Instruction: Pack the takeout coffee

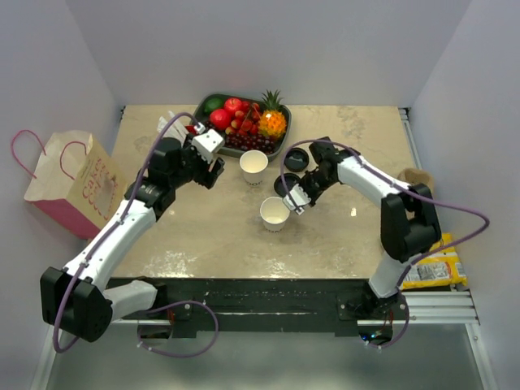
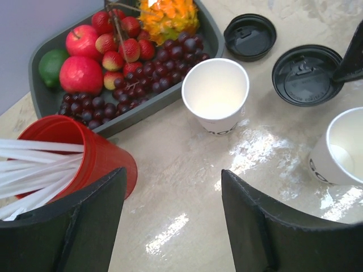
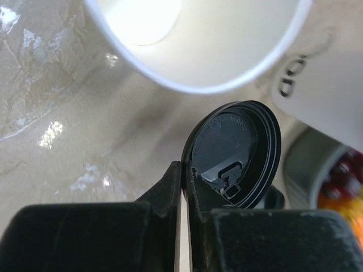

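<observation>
No lidded takeout coffee shows in any view. Two lidless white paper cups stand mid-table, the near cup [image 1: 275,213] [image 2: 343,147] [image 3: 198,39] and the far cup [image 1: 253,165] [image 2: 215,93]. My right gripper [image 1: 294,197] [image 3: 185,175] is shut on the rim of a black lid [image 1: 286,185] [image 2: 307,73] [image 3: 235,150], tilted just beside the near cup. A second black lid [image 1: 296,159] [image 2: 250,37] lies by the tray. My left gripper [image 1: 213,166] [image 2: 173,221] hangs open over bare table, next to the red cup [image 2: 79,153] of white straws.
A dark tray [image 1: 280,146] [image 2: 125,116] of fruit sits at the back centre. A pink-and-cream paper bag [image 1: 73,183] stands off the table's left edge. A yellow packet [image 1: 439,264] lies at the right edge.
</observation>
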### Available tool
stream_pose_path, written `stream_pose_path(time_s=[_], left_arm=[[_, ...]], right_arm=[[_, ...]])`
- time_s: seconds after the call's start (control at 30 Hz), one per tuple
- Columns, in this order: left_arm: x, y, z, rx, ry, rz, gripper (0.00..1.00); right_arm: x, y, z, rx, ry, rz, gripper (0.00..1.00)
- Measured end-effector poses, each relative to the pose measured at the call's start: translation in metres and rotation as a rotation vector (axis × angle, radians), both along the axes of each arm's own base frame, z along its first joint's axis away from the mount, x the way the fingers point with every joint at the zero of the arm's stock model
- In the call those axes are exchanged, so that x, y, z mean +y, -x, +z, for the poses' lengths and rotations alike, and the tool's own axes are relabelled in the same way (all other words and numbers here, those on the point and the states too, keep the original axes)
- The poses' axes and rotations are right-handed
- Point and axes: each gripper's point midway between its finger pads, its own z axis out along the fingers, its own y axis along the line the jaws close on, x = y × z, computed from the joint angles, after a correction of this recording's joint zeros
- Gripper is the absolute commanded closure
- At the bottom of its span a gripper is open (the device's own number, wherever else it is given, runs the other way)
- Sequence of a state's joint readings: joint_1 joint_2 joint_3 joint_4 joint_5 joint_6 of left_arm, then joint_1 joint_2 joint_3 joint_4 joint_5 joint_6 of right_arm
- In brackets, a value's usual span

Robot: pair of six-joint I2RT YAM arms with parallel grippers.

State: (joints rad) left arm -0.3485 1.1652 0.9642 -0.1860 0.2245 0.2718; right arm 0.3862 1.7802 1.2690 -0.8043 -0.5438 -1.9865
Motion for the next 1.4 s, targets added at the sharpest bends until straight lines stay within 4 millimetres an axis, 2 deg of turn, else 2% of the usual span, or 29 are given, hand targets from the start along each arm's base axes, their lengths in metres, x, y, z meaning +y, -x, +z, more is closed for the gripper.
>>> stream_pose_path(time_s=[0.13, 0.3, 0.33, 0.43, 0.53, 0.57, 0.6, 0.63, 0.73, 0.77, 0.8, 0.87, 0.97, 1.2, 1.4], left_arm=[[-0.020, 0.008, 0.007, -0.015, 0.015, -0.080, 0.29], [-0.056, 0.028, 0.010, -0.040, 0.002, -0.220, 0.29], [-0.063, 0.032, 0.011, -0.042, 0.002, -0.245, 0.30], [-0.071, 0.038, 0.011, -0.045, 0.006, -0.278, 0.20], [-0.069, 0.040, 0.006, -0.062, 0.012, -0.275, 0.18], [-0.067, 0.043, 0.003, -0.072, 0.013, -0.272, 0.18], [-0.065, 0.047, -0.002, -0.084, 0.013, -0.273, 0.18], [-0.064, 0.051, -0.005, -0.097, 0.011, -0.276, 0.18], [-0.063, 0.064, -0.014, -0.126, 0.002, -0.293, 0.18], [-0.065, 0.065, -0.014, -0.134, 0.001, -0.297, 0.18], [-0.065, 0.065, -0.013, -0.142, 0.001, -0.298, 0.13], [-0.067, 0.063, -0.008, -0.164, 0.002, -0.296, 0.08], [-0.069, 0.063, -0.003, -0.208, -0.001, -0.305, 0.07], [-0.095, 0.089, -0.009, -0.248, -0.025, -0.425, 0.07], [-0.115, 0.096, -0.017, -0.237, -0.024, -0.480, 0.07]], right_arm=[[-0.004, 0.003, 0.049, -0.037, -0.060, -0.130, 1.00], [-0.002, 0.011, 0.113, 0.065, -0.215, -0.391, 1.00], [0.001, 0.012, 0.128, 0.099, -0.258, -0.442, 1.00], [0.017, 0.020, 0.171, 0.242, -0.400, -0.554, 1.00], [0.034, 0.040, 0.195, 0.470, -0.497, -0.630, 1.00], [0.040, 0.051, 0.198, 0.597, -0.512, -0.668, 1.00], [0.042, 0.055, 0.199, 0.633, -0.516, -0.673, 1.00], [0.047, 0.062, 0.199, 0.741, -0.517, -0.699, 1.00], [0.059, 0.081, 0.193, 1.035, -0.484, -0.749, 1.00], [0.062, 0.084, 0.188, 1.130, -0.462, -0.770, 1.00], [0.064, 0.087, 0.184, 1.203, -0.442, -0.785, 1.00], [0.069, 0.096, 0.171, 1.401, -0.386, -0.836, 1.00], [0.072, 0.103, 0.159, 1.590, -0.319, -0.896, 1.00], [0.075, 0.104, 0.159, 1.757, -0.257, -0.902, 1.00], [0.071, 0.099, 0.143, 1.842, -0.210, -0.948, 1.00]])
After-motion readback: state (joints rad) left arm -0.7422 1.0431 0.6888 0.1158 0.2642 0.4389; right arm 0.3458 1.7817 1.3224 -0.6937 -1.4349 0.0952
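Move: The left hand, empty, goes for the black lid held in the right fingers: about 22 cm to its right, nearly level fore and aft, some 17 cm lower. The near cup stands about 20 cm right and 6 cm back of that hand; the far cup 15 cm right and 6 cm ahead. From the right hand the near cup is about 6 cm left and 6 cm back, and the spare lid on the table about 10 cm straight ahead, 6 cm below. Straight up at first, about 20 cm, the right hand carries the lid, then swings back and left while sinking some 6 cm, its still-shut fingers rolling from steeply down to nearly level and pointing left. The left hand sweeps right and back, about 15 cm in all, turning some 25 degrees clockwise and opening wider as it closes on the lid without touching it. ##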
